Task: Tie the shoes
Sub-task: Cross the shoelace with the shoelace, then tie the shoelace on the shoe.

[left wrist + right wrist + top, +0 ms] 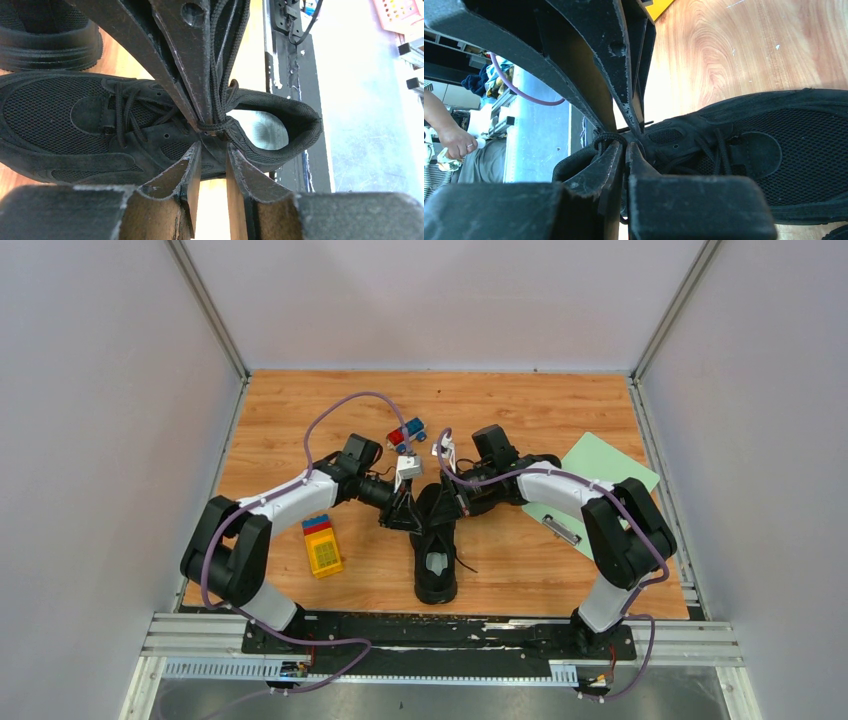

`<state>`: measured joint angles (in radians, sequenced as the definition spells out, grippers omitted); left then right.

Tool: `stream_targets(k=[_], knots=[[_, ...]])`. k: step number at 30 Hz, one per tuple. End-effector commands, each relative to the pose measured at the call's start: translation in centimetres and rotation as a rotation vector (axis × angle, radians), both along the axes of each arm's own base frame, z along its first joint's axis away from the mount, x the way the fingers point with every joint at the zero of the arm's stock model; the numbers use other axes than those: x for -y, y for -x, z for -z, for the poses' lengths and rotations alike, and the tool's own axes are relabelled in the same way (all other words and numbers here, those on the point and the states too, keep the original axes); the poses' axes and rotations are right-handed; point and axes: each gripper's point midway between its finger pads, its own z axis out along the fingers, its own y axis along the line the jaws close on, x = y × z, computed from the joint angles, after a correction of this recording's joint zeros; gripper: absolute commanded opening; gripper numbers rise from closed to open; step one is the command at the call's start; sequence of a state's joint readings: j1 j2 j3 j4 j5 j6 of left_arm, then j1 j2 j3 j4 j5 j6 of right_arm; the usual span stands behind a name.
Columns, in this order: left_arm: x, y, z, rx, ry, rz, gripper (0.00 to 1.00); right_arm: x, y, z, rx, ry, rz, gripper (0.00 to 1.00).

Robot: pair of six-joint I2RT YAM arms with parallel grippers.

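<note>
One black shoe (pixel 436 555) lies mid-table with its heel toward the arm bases, the pale insole (pixel 262 131) showing. Part of a second black shoe (pixel 45 35) shows beside it in the left wrist view. My right gripper (pixel 626 145) is shut on a thin black lace (pixel 216 75) just above the tongue, and a loop lies over one fingertip. The lace strands run up between its fingers. My left gripper (pixel 214 147) faces it from the other side of the shoe. Its jaws stand apart, tips against the shoe's side below the crossing, with nothing seen between them.
A yellow toy block (pixel 322 545) lies left of the shoe, and a red and blue toy (pixel 405 434) behind the grippers. A green clipboard (pixel 600 480) lies under the right arm. A person's hand (pixel 456 142) shows beyond the table's near rail.
</note>
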<state>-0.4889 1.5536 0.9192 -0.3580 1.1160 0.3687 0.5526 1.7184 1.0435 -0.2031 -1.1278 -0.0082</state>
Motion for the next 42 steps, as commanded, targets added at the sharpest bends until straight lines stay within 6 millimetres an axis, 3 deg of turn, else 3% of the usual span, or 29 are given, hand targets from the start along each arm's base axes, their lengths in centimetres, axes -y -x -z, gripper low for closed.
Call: stream_targets(k=[1, 18, 29, 42], knots=[[0.5, -0.4, -2.8, 0.095, 0.059, 0.031, 0.32, -0.4, -0.9, -1.2, 0.049, -0.049, -0.007, 0.05], [1.3, -0.5, -2.9, 0.107, 0.038, 0.033, 0.30, -0.6, -1.3, -1.1, -0.014, -0.037, 0.012, 0.04], [1.5, -0.9, -3.0, 0.101, 0.033, 0.017, 0.02, -0.5, -1.4, -1.2, -0.017, -0.032, 0.022, 0.05], [1.1, -0.5, -2.8, 0.102, 0.013, 0.020, 0.00, 1.5, -3.1, -1.3, 0.039, -0.005, 0.107, 0.30]])
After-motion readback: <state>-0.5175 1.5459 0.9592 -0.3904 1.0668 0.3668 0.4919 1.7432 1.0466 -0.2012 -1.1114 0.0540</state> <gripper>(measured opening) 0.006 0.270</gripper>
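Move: The crossed shoelace is right at the left hand's half-open fingertips, about 2 cm to its right and level with it, and still sits pinched in the right fingers, whose own hand point is about 1 cm to the right of it. Below the left hand, the shoe's opening lies some 5 cm back, 3 cm right and 7 cm down. The other shoe is roughly 12 cm ahead of the left hand and 20 cm to its right, on the table. The left fingers shut on the crossed shoelace over the tongue, after easing barely half a centimetre right and up, and keep hold. The right hand holds its pinch in place until the left has closed, tipping about 5 degrees, then opens partway, lets go of the lace and draws off about 2 cm forward and a little right. ##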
